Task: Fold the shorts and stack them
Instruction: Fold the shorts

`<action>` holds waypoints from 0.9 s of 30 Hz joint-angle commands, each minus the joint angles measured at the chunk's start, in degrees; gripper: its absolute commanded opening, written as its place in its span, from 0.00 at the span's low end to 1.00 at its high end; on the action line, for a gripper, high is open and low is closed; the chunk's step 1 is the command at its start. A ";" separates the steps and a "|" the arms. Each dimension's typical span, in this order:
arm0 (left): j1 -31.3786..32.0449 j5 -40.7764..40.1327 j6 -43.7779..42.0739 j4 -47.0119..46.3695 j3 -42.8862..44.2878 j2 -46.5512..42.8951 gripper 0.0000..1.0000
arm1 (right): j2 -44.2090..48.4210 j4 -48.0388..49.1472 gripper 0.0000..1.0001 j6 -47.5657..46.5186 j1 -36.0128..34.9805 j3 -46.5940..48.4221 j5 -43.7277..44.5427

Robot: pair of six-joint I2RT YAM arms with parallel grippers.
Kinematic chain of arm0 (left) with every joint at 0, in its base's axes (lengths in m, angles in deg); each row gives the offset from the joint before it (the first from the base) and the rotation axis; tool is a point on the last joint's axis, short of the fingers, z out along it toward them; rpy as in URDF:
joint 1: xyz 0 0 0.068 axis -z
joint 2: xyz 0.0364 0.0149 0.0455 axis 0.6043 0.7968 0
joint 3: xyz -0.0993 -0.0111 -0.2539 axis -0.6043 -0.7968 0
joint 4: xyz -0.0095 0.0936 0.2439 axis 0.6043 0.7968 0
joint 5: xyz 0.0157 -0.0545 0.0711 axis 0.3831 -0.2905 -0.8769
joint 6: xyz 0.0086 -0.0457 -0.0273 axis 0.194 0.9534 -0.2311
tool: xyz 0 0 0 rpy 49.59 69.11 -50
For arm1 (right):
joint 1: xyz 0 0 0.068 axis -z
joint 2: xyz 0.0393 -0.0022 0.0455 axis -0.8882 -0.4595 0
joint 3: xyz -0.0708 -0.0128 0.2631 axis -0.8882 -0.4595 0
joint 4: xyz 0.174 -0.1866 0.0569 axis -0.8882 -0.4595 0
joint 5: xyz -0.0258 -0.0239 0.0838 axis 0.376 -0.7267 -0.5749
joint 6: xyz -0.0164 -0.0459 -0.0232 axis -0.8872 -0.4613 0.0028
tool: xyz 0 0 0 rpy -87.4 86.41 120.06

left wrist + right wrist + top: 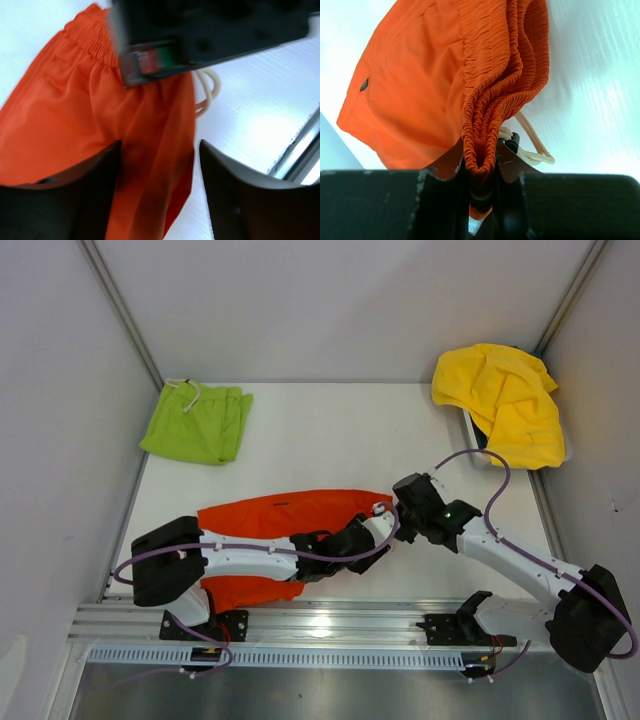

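Note:
The orange-red shorts [280, 515] lie spread across the middle of the table, partly under my left arm. My right gripper [398, 502] is shut on their bunched elastic waistband [487, 100] at the right end. The white drawstring [535, 147] hangs beside its fingers. My left gripper [378, 530] is just next to it and stands open. Its two dark fingers [95, 190] straddle a fold of the orange cloth [150, 150] without pinching it. The lime-green shorts [197, 422] lie folded at the back left, away from both grippers.
A yellow cloth [505, 400] is heaped over something dark at the back right corner. White walls close in the table on the left, back and right. The metal rail [320, 625] with the arm bases runs along the near edge.

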 commanded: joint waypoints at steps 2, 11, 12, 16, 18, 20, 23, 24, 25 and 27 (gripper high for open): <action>-2.48 -0.32 2.55 1.49 2.19 0.71 0.51 | 2.38 1.00 0.00 1.62 -0.31 0.78 -1.88; -3.09 -1.63 2.47 1.57 2.02 1.15 0.00 | 3.18 5.84 0.18 1.98 0.74 -3.36 -8.55; -3.01 -1.90 2.55 1.49 2.01 0.98 0.00 | 3.09 6.62 0.25 2.15 1.44 -4.23 -9.43; -3.36 -2.25 3.17 1.14 1.05 0.27 0.00 | 4.40 8.12 0.80 3.12 2.94 -6.87 -12.33; -3.79 -1.73 3.52 0.70 0.61 -0.25 0.00 | 5.55 9.61 0.89 3.47 4.34 -8.62 -14.87; -3.97 -1.46 3.70 0.43 0.26 -0.69 0.00 | 6.68 9.88 0.96 3.91 5.31 -9.42 -16.98; -4.15 -1.55 3.87 0.08 -0.27 -1.13 0.00 | 7.92 12.33 0.99 4.09 8.47 -11.97 -20.94; -4.15 -1.55 3.96 -0.01 -0.62 -1.31 0.00 | 8.18 13.04 1.00 4.09 10.31 -12.67 -23.56; -4.06 -1.46 3.87 -0.62 -1.06 -1.83 0.00 | 8.27 14.53 0.99 3.92 11.28 -13.98 -24.81; -4.15 -1.72 4.05 -1.06 -1.59 -2.45 0.00 | 8.45 15.41 0.99 3.74 13.13 -14.87 -26.92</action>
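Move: The cloth fold of the red shorts just below the waistband is already between the left hand's open fingers, its middle about 2 cm ahead, 1 cm left and 1 cm below. The waistband corner, pinched in the right hand, lies some 4 cm ahead and 6 cm right of the left hand, 1 cm higher; the drawstring is about 2 cm ahead and 5 cm right. From the right hand, the cloth fold is roughly 2 cm back, 7 cm left and 3 cm below. Forward and to its left by about 3 cm, sinking 1 cm, the left hand slides onto the cloth fold while its half-closing fingers shut fully and pinch it. Only once that grip is made does the right hand open wide and let go of the waistband corner, easing back about 2 cm and slightly down while rolling some 20 degrees, its left side rising. ##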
